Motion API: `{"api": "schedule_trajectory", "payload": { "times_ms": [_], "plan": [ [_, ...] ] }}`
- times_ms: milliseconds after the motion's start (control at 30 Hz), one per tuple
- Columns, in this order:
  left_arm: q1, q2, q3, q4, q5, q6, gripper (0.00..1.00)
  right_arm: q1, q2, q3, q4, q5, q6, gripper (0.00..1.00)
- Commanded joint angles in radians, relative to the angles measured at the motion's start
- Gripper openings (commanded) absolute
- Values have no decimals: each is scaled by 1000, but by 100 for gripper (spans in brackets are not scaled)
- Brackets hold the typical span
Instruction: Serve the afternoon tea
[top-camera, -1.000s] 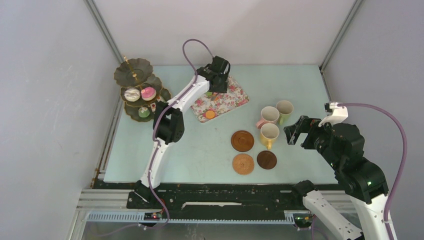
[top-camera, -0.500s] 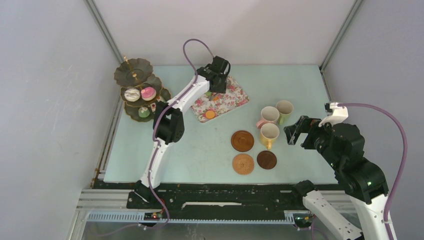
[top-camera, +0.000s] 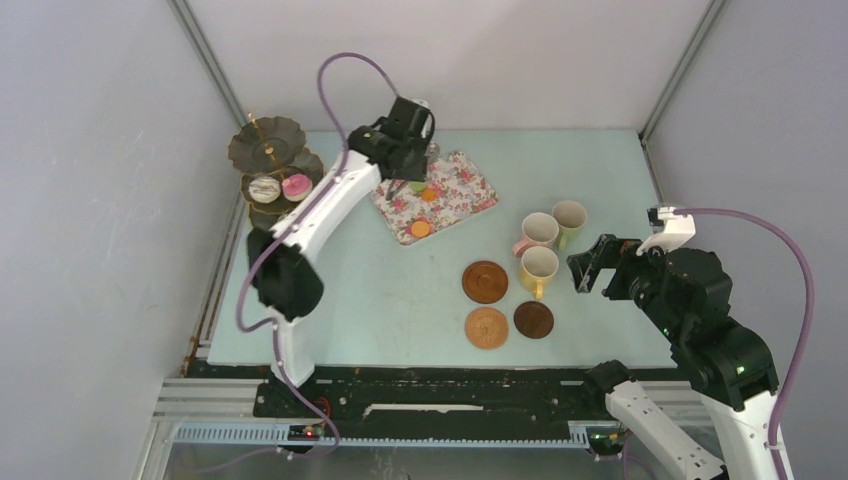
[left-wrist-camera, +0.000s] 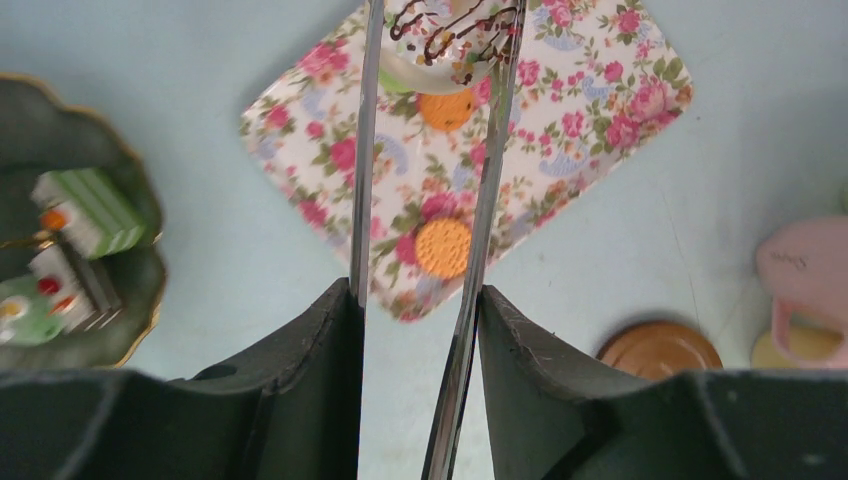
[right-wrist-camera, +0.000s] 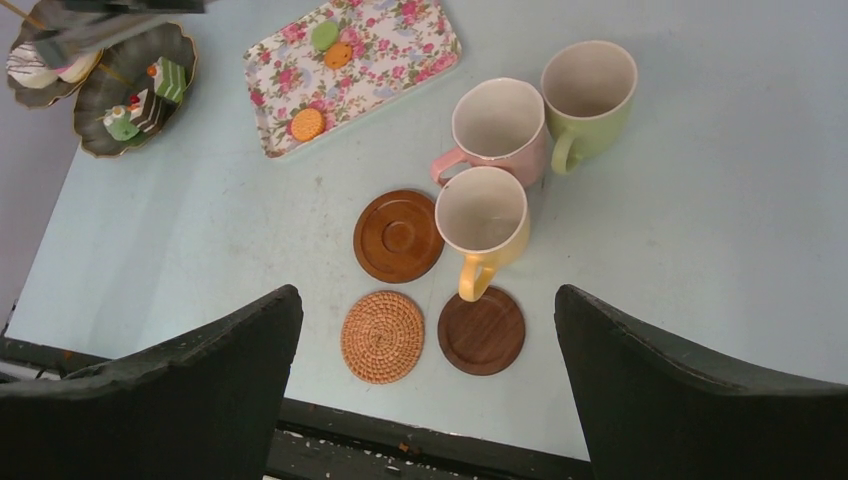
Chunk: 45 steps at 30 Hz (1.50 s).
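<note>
My left gripper (top-camera: 412, 150) (left-wrist-camera: 418, 300) is shut on the long metal tongs (left-wrist-camera: 364, 150). The tong tips pinch a white cake with chocolate drizzle (left-wrist-camera: 445, 45) above the flowered tray's far end. Left of them stands the dark three-tier stand (top-camera: 268, 150), with cakes on it (top-camera: 264, 187) (left-wrist-camera: 85, 205). Pink (top-camera: 537, 231), green (top-camera: 569, 218) and yellow (top-camera: 539, 267) mugs cluster at centre right. Three brown coasters (top-camera: 485, 281) (top-camera: 487, 327) (top-camera: 533, 320) lie in front of the mugs. My right gripper (top-camera: 590, 262) (right-wrist-camera: 425, 292) hangs open and empty, right of the yellow mug.
The flowered tray (top-camera: 470, 190) (left-wrist-camera: 600, 90) lies diagonally at the back centre with two orange macarons (top-camera: 421, 229) (left-wrist-camera: 442, 247) and a green one (right-wrist-camera: 324, 36) on it. Grey walls close in on the left, back and right.
The left arm has swung left and its elbow has moved out toward the stand. The tongs have squeezed on the white cake and carried it off the tray. The right arm has stayed still.
</note>
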<state>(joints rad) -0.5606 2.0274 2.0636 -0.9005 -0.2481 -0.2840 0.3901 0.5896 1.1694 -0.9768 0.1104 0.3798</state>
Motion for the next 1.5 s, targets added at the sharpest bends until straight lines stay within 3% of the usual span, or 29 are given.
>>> {"api": "schedule_trajectory", "payload": {
  "times_ms": [0,267,500,700,1133,1467],
  "plan": [
    [-2,-254,-139,-10,-74,29,29,-5,-3,12,44,-30,-36,100],
    [44,-551,-358,-102,-172,-55,29,15,9,11,68,-61,-30,100],
    [102,-700,-521,-40,-239,-224,29,38,7,-5,86,-73,-26,100],
    [117,-598,-480,11,-344,-291,26,45,10,-5,86,-78,-24,100],
    [155,-243,-160,-1,-466,-433,24,39,1,-4,63,-45,-35,100],
    [170,-249,-197,34,-558,-510,25,24,1,-5,53,-32,-53,100]
  ]
}}
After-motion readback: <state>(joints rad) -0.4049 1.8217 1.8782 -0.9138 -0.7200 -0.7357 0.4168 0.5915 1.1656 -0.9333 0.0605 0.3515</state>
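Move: The left hand, holding a drizzled donut in the tongs, has the cake stand about 33 cm to its left and 8 cm farther out, its middle tier some 8 cm lower. On that tier the pink donut sits about 29 cm left and 8 cm ahead, the other drizzled donut about 37 cm left and 8 cm ahead; the floral tray lies 13 cm ahead, 7 cm right and 21 cm below. From the right hand the stand is about 67 cm left, 34 cm ahead and 18 cm lower. The left hand keeps its grip on the tongs and the drizzled donut and carries them from the tray towards the cake stand, first swinging back about 12 cm, left some 15 cm and up 8 cm. It then goes forward again by about 12 cm while sinking roughly 3 cm, the wrist turning counter-clockwise throughout to some 45 degrees so that the tongs swing round towards the stand's tiers, and tipping its fingers up a little. ##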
